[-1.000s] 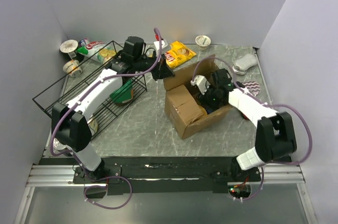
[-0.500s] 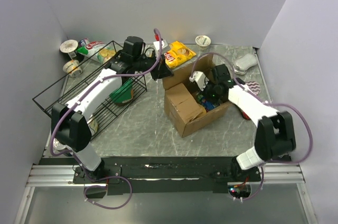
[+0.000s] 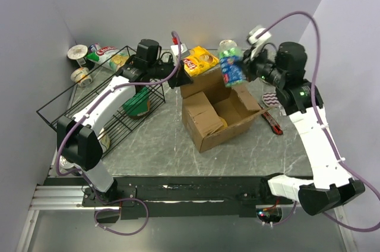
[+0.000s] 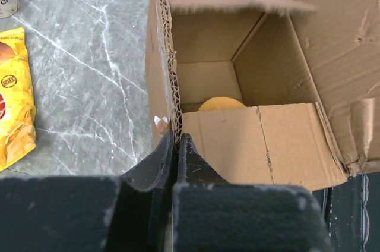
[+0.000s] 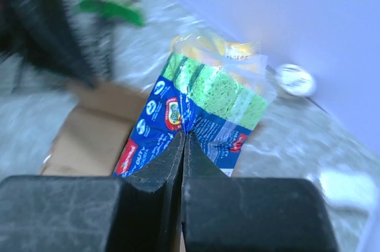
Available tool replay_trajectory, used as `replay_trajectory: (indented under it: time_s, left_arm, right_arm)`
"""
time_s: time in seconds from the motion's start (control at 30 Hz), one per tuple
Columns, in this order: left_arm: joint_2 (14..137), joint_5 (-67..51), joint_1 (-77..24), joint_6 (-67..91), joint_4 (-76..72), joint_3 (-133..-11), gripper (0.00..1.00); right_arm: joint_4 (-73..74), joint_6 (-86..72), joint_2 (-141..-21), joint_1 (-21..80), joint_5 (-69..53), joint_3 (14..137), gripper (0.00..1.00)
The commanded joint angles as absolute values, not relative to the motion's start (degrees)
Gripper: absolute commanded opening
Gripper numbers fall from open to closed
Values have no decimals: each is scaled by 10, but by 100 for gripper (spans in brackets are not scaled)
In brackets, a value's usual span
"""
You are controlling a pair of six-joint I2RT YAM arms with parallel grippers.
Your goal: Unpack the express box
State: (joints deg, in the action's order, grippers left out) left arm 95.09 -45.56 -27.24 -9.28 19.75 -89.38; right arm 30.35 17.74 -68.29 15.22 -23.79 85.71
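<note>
The express box (image 3: 209, 122) is a brown cardboard carton standing open mid-table. My left gripper (image 3: 180, 81) is shut on the corrugated edge of its back-left wall; in the left wrist view its tips (image 4: 176, 136) pinch that edge of the express box (image 4: 279, 151). Something round and yellow (image 4: 221, 103) lies on the box floor. My right gripper (image 3: 246, 68) is raised above the box's back right corner, shut on a blue and green sponge pack (image 3: 230, 69). The right wrist view shows its tips (image 5: 185, 135) clamping the sponge pack (image 5: 208, 100) near the middle of its face.
A black wire basket (image 3: 89, 109) stands to the left with a green-lidded item inside. A yellow snack bag (image 3: 202, 60) lies behind the box. Cups and packets (image 3: 98, 56) sit at the back left. A zigzag-patterned pouch (image 3: 274, 96) and a red-handled cutter (image 3: 274, 124) lie right of the box.
My right gripper shut on the sponge pack inside the box and lifted it up and out toward the back right. The left gripper kept its hold on the box edge.
</note>
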Motion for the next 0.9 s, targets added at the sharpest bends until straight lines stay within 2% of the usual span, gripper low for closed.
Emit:
replay_trajectory:
  time_s: [0.0, 0.1, 0.27, 0.5, 0.63, 0.73, 0.77, 0.83, 0.87]
  left_arm:
    - [933, -468, -272, -133, 212, -925, 1]
    - [931, -465, -269, -149, 228, -927, 1]
    - [922, -462, -267, -145, 231, -918, 1]
    - [897, -456, -267, -149, 235, -899, 1]
    - [888, -450, -267, -157, 239, -889, 1]
    - [879, -446, -267, -156, 238, -881, 1]
    - [877, -446, -267, -157, 238, -877, 1]
    - [872, -444, -267, -156, 237, -874, 1]
    - [871, -441, -267, -156, 237, -871, 1]
  right_arm:
    - [233, 88, -666, 116, -103, 874, 0]
    - [196, 90, -671, 67, -19, 854, 0]
    - [188, 155, -702, 18, -9, 810, 0]
    - [177, 199, -775, 4, -40, 726, 0]
    - [164, 175, -831, 4, -48, 723, 0]
    - [156, 193, -860, 7, -97, 714, 0]
    - [157, 194, -877, 8, -107, 714, 23]
    - [163, 186, -892, 10, -105, 722, 40]
    - [160, 180, -898, 11, -95, 722, 53]
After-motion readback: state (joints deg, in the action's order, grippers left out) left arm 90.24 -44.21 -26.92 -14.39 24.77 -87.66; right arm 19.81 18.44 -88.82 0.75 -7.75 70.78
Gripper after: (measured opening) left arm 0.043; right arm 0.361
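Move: The right hand, high up, already holds a blue-green packet. The bare table spot it goes to is about 9 cm ahead, 14 to its right and 34 below. Near that, the open box is centred some 28 cm below the hand, 2 to its left; the zigzag pad lies about 8 ahead and 21 right, the red knife 2 back and 23 right. From the left hand, the spot is roughly 6 ahead, 30 right and 24 below. The right fingers keep their pinch on the packet until they open at the very end and let go of it above the table. The arm first swings right and somewhat forward, away from over the box, turning clockwise some 30 degrees, then sinks about 24 cm while the fingers tip down. The left hand still grips the box flap, easing slightly left and back. ##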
